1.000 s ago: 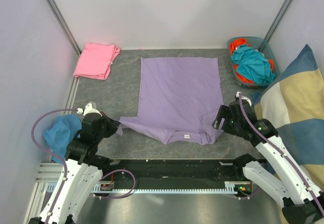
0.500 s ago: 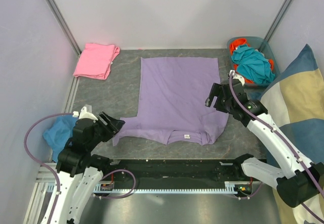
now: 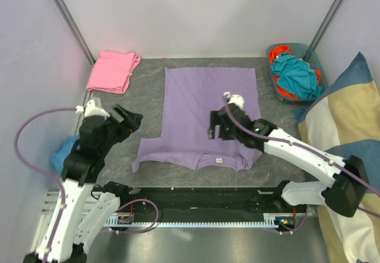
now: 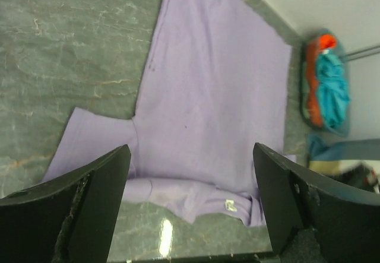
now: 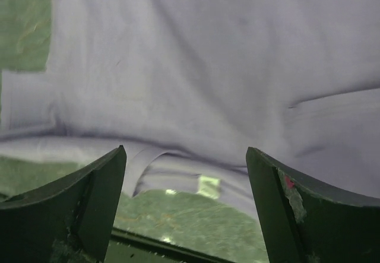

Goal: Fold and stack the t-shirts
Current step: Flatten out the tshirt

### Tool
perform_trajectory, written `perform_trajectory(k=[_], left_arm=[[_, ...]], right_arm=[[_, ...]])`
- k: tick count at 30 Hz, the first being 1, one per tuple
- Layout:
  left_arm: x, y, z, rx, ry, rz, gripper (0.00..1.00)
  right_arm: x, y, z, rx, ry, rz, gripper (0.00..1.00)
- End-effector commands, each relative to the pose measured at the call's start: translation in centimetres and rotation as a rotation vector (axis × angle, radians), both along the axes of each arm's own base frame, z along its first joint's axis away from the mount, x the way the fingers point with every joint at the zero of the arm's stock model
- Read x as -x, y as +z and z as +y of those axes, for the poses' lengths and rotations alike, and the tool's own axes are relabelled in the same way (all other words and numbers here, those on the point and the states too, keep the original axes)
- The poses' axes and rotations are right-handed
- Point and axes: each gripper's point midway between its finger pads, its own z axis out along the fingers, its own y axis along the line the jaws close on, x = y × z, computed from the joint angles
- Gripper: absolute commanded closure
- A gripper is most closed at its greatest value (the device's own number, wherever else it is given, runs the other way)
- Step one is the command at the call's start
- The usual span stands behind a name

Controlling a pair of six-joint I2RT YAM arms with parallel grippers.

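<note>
The lavender t-shirt (image 3: 208,100) lies spread flat on the grey table, collar and white label (image 3: 219,159) toward the near edge, its left sleeve (image 3: 147,150) sticking out. The pink t-shirt (image 3: 111,71) sits folded at the far left corner. My left gripper (image 3: 128,119) hangs open above bare table, left of the lavender shirt (image 4: 214,85), holding nothing (image 4: 190,153). My right gripper (image 3: 216,130) hovers open over the shirt's near middle. In the right wrist view the cloth (image 5: 208,67) and the label (image 5: 208,187) show between its empty fingers (image 5: 185,153).
A teal basket (image 3: 313,54) with orange and teal clothes stands at the far right corner. The striped cushion (image 3: 344,114) leans along the right side. A blue cloth (image 3: 62,156) lies by the left arm's base. Walls close in the left and back.
My left gripper opened, let go of the left sleeve and rose away to the left. My right arm swung left from the shirt's right edge to above its middle.
</note>
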Motion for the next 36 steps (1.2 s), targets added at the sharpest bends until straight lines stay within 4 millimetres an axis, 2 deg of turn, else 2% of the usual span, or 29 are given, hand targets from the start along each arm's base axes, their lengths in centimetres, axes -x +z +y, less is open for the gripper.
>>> perform_trajectory(k=[1, 3, 4, 6, 7, 10, 15, 19, 24, 28, 36], left_arm=[[-7.5, 1.4, -1.1, -0.086, -0.005, -0.086, 0.08], [-10.0, 1.1, -1.6, -0.122, -0.017, -0.069, 0.08], [-10.9, 1.7, -1.8, -0.128, -0.02, -0.086, 0.08], [-12.6, 2.1, -2.1, -0.156, -0.031, -0.081, 0.08], [-13.1, 2.4, -2.3, -0.16, -0.036, -0.089, 0.08], [-13.7, 3.6, -2.5, -0.168, -0.052, -0.122, 0.08], [-14.5, 4.2, -2.1, -0.201, -0.07, -0.127, 0.08], [-15.3, 3.8, -1.8, -0.19, -0.086, -0.109, 0.08], [-16.0, 3.1, -0.7, -0.195, -0.062, -0.09, 0.09], [-16.2, 2.7, -0.7, -0.178, -0.087, -0.08, 0.09], [-16.3, 2.0, -0.2, -0.169, -0.088, -0.063, 0.09]], right_arm=[[2.4, 1.7, 9.0, -0.035, 0.13, -0.075, 0.09], [4.0, 1.6, 12.2, -0.038, 0.186, -0.074, 0.08], [5.5, 1.3, 15.0, -0.031, 0.236, -0.081, 0.08], [7.0, 1.1, 17.6, -0.014, 0.289, -0.106, 0.09], [8.2, 0.6, 19.8, 0.026, 0.345, -0.144, 0.08], [10.0, -0.7, 22.8, 0.096, 0.43, -0.204, 0.07], [12.2, -1.3, 25.5, 0.066, 0.497, -0.189, 0.07], [13.1, -2.3, 26.9, 0.072, 0.525, -0.185, 0.08], [10.9, -1.5, 27.3, 0.184, 0.55, -0.339, 0.06], [9.7, -3.1, 27.8, 0.273, 0.621, -0.384, 0.06], [8.5, -5.3, 28.2, 0.271, 0.729, -0.4, 0.09]])
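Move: The T-shirt's left sleeve, its edge folded over, lies about 34 cm to the right hand's left, 6 cm back and 14 cm below. The collar label is some 10 cm back and 2 cm left of that hand, about 15 cm below. From the left hand, the sleeve is roughly level fore-and-aft, 6 cm to the right and 25 cm below. Right hand, open, sweeps about 27 cm left and back towards the left sleeve; left hand clears forward 16 cm. ##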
